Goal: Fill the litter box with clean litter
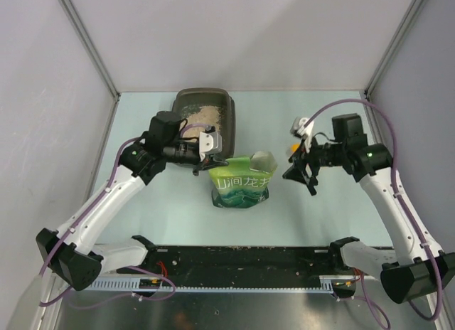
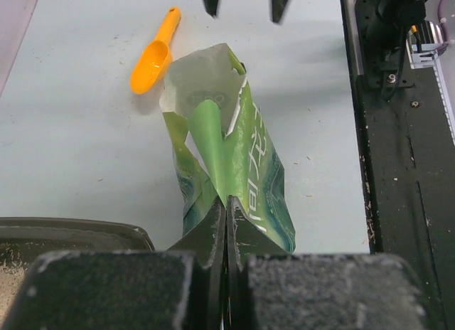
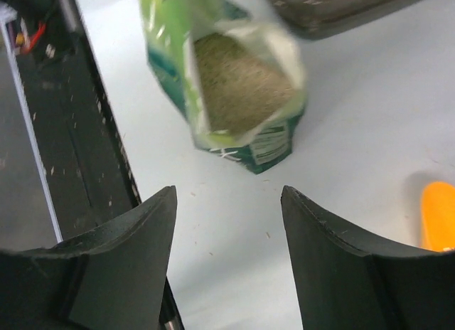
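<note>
The dark litter box point(image 1: 226, 106) stands at the back of the table with pale clean litter point(image 1: 201, 116) in it; its corner point(image 2: 78, 234) shows in the left wrist view and its wall point(image 3: 341, 6) in the right wrist view. In front of it stands a green printed pouch point(image 1: 242, 182), its top open, with beige litter point(image 3: 238, 81) inside. My left gripper point(image 2: 227, 210) is shut on the pouch's top left corner. My right gripper point(image 3: 227, 198) hangs open to the right of the pouch, holding nothing, seen from above at the gripper point(image 1: 302, 172).
An orange plastic scoop point(image 2: 155, 52) lies on the table beside my right gripper, its bowl at the edge of the right wrist view as the scoop point(image 3: 439, 216). A black rail point(image 1: 249, 262) runs along the near edge. Grey walls enclose the table.
</note>
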You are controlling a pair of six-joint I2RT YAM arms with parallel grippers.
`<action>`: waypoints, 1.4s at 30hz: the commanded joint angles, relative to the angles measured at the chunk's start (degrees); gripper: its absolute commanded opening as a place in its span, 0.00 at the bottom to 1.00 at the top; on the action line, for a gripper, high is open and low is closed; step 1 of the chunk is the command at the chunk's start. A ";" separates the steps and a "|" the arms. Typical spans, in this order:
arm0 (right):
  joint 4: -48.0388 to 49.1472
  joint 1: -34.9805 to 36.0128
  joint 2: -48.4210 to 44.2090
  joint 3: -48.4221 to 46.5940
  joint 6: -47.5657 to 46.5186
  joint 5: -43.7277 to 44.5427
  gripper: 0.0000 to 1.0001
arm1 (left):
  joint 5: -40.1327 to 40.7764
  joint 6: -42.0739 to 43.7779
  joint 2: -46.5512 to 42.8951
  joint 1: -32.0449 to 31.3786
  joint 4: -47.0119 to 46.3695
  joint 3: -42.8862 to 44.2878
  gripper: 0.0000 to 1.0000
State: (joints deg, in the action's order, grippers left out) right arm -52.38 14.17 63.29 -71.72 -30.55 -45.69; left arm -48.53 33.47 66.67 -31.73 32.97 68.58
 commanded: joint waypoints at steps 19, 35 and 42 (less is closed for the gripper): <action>20.91 15.62 -2.64 12.66 -0.57 9.04 0.59 | 0.55 0.45 -2.51 -1.23 -2.39 0.07 0.00; 28.74 17.11 0.43 14.42 3.04 8.60 0.41 | 0.90 0.72 -2.07 -1.32 -2.30 -0.02 0.00; 28.47 17.20 1.14 14.95 2.77 7.55 0.20 | 1.60 -0.86 -1.90 -0.97 -2.65 0.42 0.00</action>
State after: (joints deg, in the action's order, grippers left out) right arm -26.00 30.96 63.99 -57.08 -28.23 -36.91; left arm -46.63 33.41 65.95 -32.51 32.18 68.23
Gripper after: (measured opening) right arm 0.303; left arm 0.003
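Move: From the right gripper, the near right corner of the litter bag's open rim lies about 7 cm to the left, 1 cm ahead and 4 cm below; the bag's middle is some 12 cm left, 2 cm ahead and 12 cm down. The orange scoop lies on the table roughly 16 cm ahead, 6 cm right and 23 cm below. For the left gripper, already pinching the bag's top, that rim corner is some 10 cm right, roughly level fore and aft, and 5 cm below. Drop the open right gripper about 5 cm while drawing it slightly back, then sweep it left and a little forward onto the bag's near right rim corner, some 7 cm left in all, with the wrist turning about 10 degrees counter-clockwise. Close the fingers to roughly half their starting gap around the rim's edge. Keep the left gripper still, shut on the bag's top. ##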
